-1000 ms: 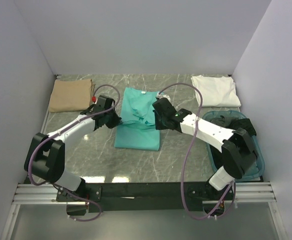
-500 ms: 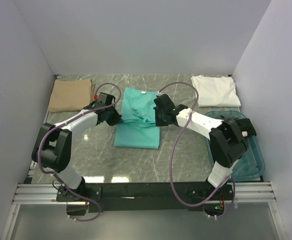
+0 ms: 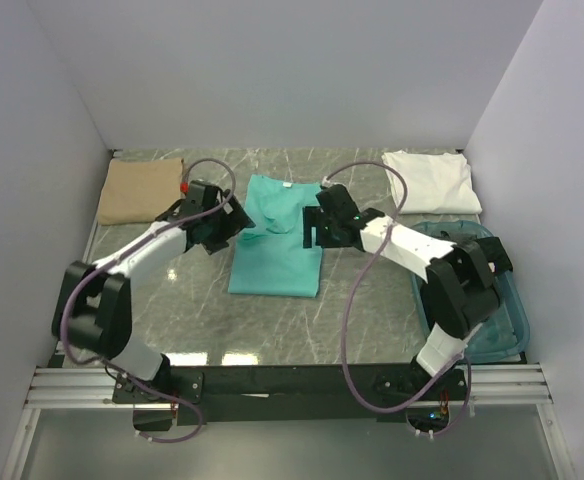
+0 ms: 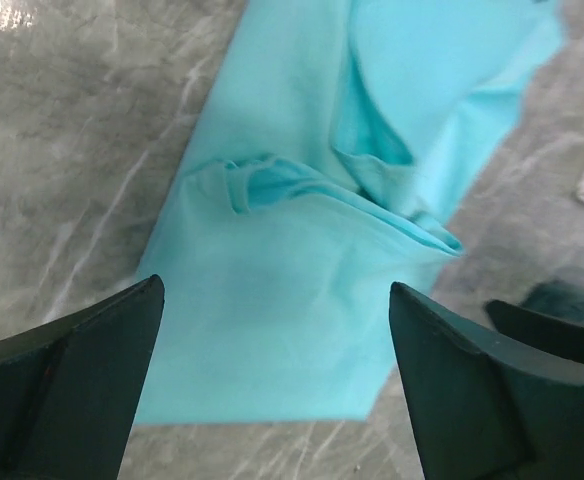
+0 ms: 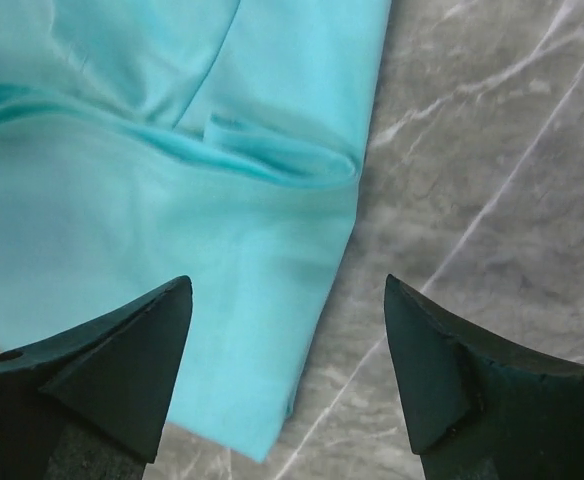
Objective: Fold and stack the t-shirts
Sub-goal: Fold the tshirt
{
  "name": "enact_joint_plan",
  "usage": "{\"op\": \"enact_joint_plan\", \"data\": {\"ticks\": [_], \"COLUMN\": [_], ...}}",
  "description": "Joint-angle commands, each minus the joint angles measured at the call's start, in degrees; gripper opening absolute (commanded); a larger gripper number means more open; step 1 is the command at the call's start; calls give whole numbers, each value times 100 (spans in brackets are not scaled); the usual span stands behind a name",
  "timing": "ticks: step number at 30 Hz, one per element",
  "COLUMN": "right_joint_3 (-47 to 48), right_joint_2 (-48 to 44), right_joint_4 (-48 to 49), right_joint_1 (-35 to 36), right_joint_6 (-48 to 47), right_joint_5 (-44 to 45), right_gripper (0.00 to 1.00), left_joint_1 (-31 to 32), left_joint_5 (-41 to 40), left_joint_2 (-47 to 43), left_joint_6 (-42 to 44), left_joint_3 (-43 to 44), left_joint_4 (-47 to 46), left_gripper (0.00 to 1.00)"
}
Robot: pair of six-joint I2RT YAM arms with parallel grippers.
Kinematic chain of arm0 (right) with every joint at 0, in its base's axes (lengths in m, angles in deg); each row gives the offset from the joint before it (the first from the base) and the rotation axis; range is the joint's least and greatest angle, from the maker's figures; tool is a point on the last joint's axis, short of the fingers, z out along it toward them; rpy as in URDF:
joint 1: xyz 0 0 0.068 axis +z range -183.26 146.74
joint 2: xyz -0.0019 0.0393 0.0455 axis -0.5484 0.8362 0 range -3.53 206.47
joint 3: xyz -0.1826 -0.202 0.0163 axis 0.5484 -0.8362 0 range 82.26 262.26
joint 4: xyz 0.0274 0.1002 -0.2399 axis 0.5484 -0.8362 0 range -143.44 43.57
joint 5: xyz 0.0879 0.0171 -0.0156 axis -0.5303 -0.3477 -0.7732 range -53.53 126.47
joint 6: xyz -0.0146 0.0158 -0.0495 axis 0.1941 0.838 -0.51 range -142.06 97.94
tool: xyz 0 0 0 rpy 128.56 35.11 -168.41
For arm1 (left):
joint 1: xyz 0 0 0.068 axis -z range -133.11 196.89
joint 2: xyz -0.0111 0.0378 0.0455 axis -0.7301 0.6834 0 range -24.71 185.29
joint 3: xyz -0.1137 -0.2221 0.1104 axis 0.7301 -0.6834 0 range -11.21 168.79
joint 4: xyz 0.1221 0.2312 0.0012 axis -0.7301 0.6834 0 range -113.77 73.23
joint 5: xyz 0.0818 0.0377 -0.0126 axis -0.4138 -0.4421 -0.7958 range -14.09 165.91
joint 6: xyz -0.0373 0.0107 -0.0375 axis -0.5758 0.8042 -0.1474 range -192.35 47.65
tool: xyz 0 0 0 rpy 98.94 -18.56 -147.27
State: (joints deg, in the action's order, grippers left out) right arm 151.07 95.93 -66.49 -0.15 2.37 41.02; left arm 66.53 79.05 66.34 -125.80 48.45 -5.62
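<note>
A teal t-shirt (image 3: pixel 272 265) lies partly folded in the middle of the marble table, with a bunched fold across its middle. My left gripper (image 3: pixel 234 222) hovers open at its left edge and my right gripper (image 3: pixel 310 225) hovers open at its right edge. In the left wrist view the left gripper (image 4: pixel 277 288) stands wide over the teal t-shirt (image 4: pixel 302 200), holding nothing. In the right wrist view the right gripper (image 5: pixel 287 284) stands wide over the cloth's right edge (image 5: pixel 152 220), also empty. A folded tan t-shirt (image 3: pixel 140 190) lies at the back left and a folded white t-shirt (image 3: pixel 430 180) at the back right.
A blue-green plastic tub (image 3: pixel 517 310) stands at the right, partly under the right arm, with dark cloth (image 3: pixel 442 238) showing at its far end. White walls close in the table on three sides. Bare marble (image 3: pixel 302 320) lies in front of the teal t-shirt.
Both grippers were shut on the teal t-shirt's side edges and have opened and let it go. Both have drawn slightly back and upward, and the folded cloth rests on the table.
</note>
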Motion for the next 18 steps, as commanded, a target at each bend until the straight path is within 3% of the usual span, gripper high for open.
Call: {"op": "enact_joint_plan", "data": {"ticks": [1, 8, 18], "right_joint_3": [-612, -2081, -3181], "right_joint_2": [-804, -2078, -2476], "right_joint_4": [282, 817, 1319], "right_joint_1": [-6, 231, 627], "right_joint_6": [158, 537, 1134], "right_joint_5": [-262, -894, -1053], "right_gripper": [84, 84, 82], "left_joint_1": [-13, 66, 242], "left_joint_5": [-138, -68, 196], "left_joint_2": [-877, -2027, -2539], "left_joint_6": [19, -95, -350], "left_joint_3": [-313, -1438, -2819], "left_joint_4": [4, 136, -118], "left_gripper": [99, 100, 99]}}
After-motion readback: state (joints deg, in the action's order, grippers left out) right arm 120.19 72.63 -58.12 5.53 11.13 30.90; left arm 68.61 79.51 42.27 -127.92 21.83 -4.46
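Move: The left hand goes for the t-shirt's near-left corner, about 11 cm back, 2 cm to its left and 6 cm below. The right hand goes for the near-right corner, some 11 cm back, 1 cm left and 5 cm below. The middle of the fold's far edge is 2 cm ahead and 10 cm right of the left hand, and the collar 13 cm ahead and 12 cm right of that hand. Back towards the robot go both hands at once, quick and already open, from the laid-down fold edge to the t-shirt's near corners, roughly 12 cm (left) and 14 cm (right). The left arcs some 4 cm up, then sinks well below its start, drifting 3 cm left; the right stays nearly level, then drops 3 cm, rolling its left side up about 10 degrees. Fingers stay open. ##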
